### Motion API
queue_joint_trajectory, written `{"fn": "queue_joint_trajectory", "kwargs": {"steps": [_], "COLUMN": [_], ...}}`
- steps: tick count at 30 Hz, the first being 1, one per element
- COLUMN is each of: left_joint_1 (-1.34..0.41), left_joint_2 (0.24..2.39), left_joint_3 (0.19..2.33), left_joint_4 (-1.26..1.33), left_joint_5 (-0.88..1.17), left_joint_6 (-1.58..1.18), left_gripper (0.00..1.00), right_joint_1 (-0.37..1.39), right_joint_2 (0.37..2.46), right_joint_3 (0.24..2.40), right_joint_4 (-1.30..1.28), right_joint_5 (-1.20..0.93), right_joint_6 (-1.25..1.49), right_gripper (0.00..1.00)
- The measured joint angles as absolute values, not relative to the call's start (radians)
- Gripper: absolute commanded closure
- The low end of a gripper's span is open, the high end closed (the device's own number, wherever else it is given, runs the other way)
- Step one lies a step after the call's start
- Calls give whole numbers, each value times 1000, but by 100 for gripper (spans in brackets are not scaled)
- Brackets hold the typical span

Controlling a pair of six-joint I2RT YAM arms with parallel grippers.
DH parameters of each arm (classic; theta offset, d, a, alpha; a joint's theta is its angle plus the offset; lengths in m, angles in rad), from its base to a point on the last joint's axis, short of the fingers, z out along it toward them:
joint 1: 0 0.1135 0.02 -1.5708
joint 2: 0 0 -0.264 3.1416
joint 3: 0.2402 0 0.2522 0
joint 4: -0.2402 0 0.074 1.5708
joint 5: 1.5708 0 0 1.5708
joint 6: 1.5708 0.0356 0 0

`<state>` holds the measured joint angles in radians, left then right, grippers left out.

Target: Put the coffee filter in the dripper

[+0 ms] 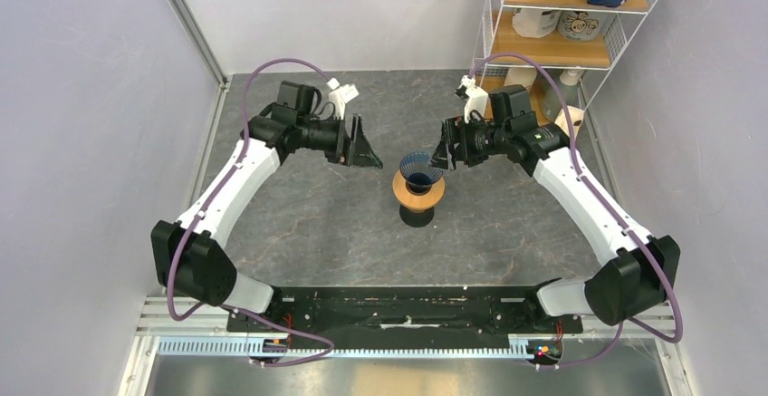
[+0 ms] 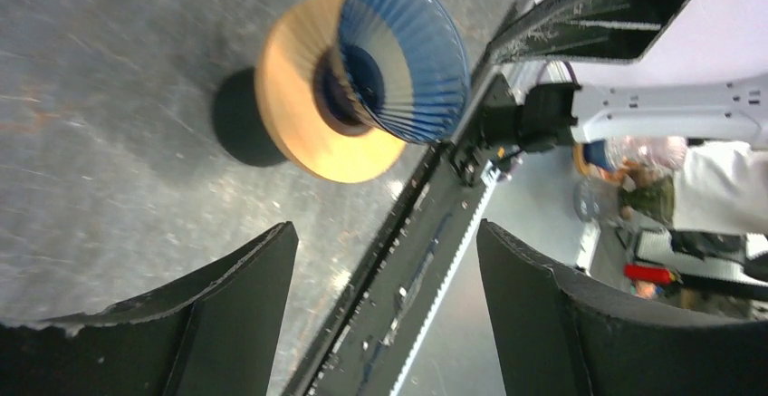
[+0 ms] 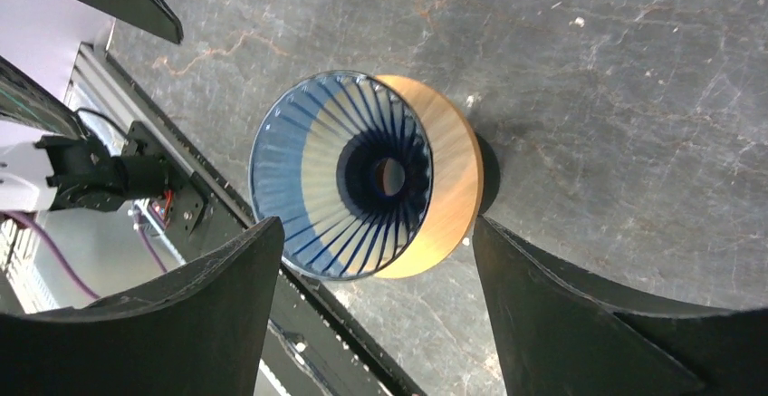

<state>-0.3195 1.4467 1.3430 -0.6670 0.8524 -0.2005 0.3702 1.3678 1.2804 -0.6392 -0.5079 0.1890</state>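
Observation:
The dripper (image 1: 421, 168) is a dark-blue ribbed cone standing upright in an orange ring (image 1: 418, 195) on a dark foot, mid-table. In the right wrist view I look into the dripper (image 3: 272, 142). There is no coffee filter in it. My right gripper (image 3: 378, 224) stands open just right of the cone's rim and holds nothing. It also shows from above (image 1: 444, 154). My left gripper (image 2: 388, 228) is open and empty, a short way left of the dripper (image 2: 408, 61); from above it sits to the cone's left (image 1: 367, 151).
A wire shelf rack (image 1: 561, 33) with bags and jars stands at the back right corner. A dark mounting rail (image 1: 398, 310) runs along the near edge. Grey walls close in on the left and right sides.

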Motion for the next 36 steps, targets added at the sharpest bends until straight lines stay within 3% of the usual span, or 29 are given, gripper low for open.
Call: {"fn": "queue_joint_trajectory", "kwargs": {"steps": [13,36], "left_joint_1": [-438,-460], "left_joint_2": [1584,1721], "left_joint_3": [1401,1467], "left_joint_4": [-773,-668], "left_joint_5": [895,924], "left_joint_6": [-247,-395], "left_gripper": [40,53], "right_joint_1": [329,317], "right_joint_2": [1396,1455], "right_joint_3": [1274,1272], "right_joint_4": [-715,-682], "right_joint_5": [-630,-659], "right_joint_6": [183,239], "right_gripper": [28,47]}}
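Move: The blue coffee filter, standing on the wooden ring of the dripper, has its middle about 14 cm to the left gripper's right, 1 cm nearer the base and 8 cm lower. From the right gripper it lies about 6 cm left, 1 cm back and 6 cm down. The wooden ring is directly beneath, some 4 cm below the filter's middle, with the black carafe under the ring, about 11 cm below the filter's middle. Bring the left gripper about 6.5 cm right and 4 cm down to the filter's near-left rim, swinging back some 3 cm on the way before easing forward again, and tip it down roughly 20 degrees. Meanwhile lower the empty right gripper about 2.5 cm at the opposite rim, tilting it down slightly. Narrow both pairs of fingers to about half open, without pinching. ##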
